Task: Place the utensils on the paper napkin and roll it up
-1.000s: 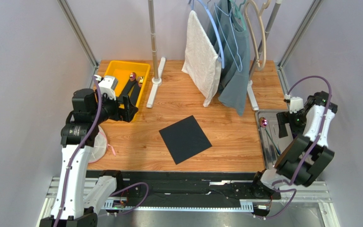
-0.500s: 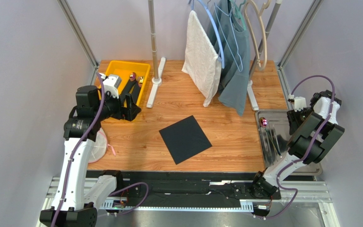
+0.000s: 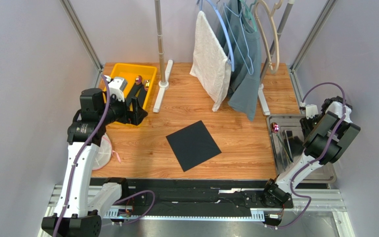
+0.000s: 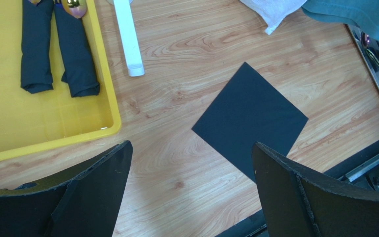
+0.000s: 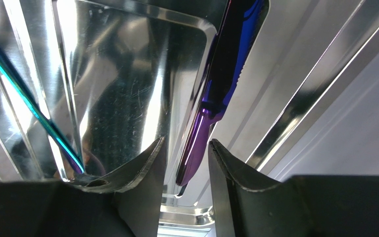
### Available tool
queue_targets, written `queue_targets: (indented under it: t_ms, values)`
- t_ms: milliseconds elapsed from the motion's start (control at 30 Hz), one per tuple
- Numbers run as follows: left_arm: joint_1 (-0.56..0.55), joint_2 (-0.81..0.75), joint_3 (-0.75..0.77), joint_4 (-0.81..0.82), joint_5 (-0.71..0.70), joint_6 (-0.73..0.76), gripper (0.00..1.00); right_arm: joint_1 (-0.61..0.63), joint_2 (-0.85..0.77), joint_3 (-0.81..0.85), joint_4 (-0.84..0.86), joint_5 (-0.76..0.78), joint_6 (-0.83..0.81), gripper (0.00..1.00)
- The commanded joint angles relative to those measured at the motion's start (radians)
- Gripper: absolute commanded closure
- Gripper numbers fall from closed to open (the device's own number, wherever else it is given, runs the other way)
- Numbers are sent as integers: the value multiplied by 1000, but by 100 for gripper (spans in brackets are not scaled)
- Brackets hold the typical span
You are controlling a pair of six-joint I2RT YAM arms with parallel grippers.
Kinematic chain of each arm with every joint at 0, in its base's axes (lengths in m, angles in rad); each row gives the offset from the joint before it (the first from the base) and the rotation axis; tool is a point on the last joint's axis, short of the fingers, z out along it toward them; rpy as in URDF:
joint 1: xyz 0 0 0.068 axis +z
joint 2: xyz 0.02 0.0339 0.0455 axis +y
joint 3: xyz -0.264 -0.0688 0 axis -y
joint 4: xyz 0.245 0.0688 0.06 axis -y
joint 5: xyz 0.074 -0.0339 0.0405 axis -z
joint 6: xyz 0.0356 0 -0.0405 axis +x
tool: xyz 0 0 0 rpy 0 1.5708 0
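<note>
The paper napkin [image 3: 193, 144] [image 4: 250, 118] lies flat as a black diamond in the middle of the wooden table. The utensils lie in a metal tray [image 3: 271, 143] at the right: a shiny purple piece [image 5: 226, 74] and a thin blue piece [image 5: 23, 89]; an iridescent head [image 3: 275, 128] shows at the tray's far left corner. My right gripper [image 5: 186, 140] is down in the tray, its jaws narrowed to either side of the purple piece's end, with a gap still showing on the left. My left gripper [image 3: 136, 106] [image 4: 191, 143] hovers wide open beside the yellow bin, holding nothing.
A yellow bin [image 3: 122, 74] at the back left holds two rolled black napkins [image 4: 36, 49] with utensils. A rack post [image 3: 161, 44] and its white foot [image 4: 127, 39] stand beside it. A white towel [image 3: 210, 54] and a grey-blue garment [image 3: 243, 74] hang at the back.
My right arm has folded down over the tray and its jaws have narrowed around the purple piece. The left arm shifted slightly toward the bin; its jaws stayed wide.
</note>
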Motion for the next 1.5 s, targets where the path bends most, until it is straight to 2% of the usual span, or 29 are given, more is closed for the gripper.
queue_targets:
  t_ms: [0,233,700,733,867,967,1467]
  values:
    - [2,2,2,41,11,11,1,-3,23,24,50,37,-22,61]
    - [2,-1,2,42,5,18,1,-3,52,-8,102,58,-28,61]
    - [0,4,8,42,-28,16,1,-12,112,-43,113,17,-51,69]
    - [0,4,9,42,-33,16,1,-11,124,-43,111,17,-50,71]
    - [0,8,11,41,-41,16,1,-12,144,-34,110,26,-41,93]
    - [0,7,12,42,-41,14,1,-12,116,-33,110,20,-34,100]
    - [0,-8,0,48,-33,16,1,-12,-78,35,-93,-172,85,100]
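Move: The knife lies in the metal tray just under my right hand: its middle is about 5 cm ahead, level with me sideways and 3 cm below, with its narrow purple end almost between my half-open fingers. The spoon's middle lies about 14 cm to my left, neither ahead nor back, and the tray's right rim is some 7 cm to my right, also level. From my left hand the knife is roughly 93 cm right, 4 cm ahead and 26 cm below. I lower my right hand about 2.5 cm onto the knife's purple end, easing a little over 1 cm to the right as I go. There I hold almost still and close my fingers from less than half open to nearly shut, pinching that end. Then I draw the knife up about 2 cm and some 2.5 cm left, rolling the hand slightly. ##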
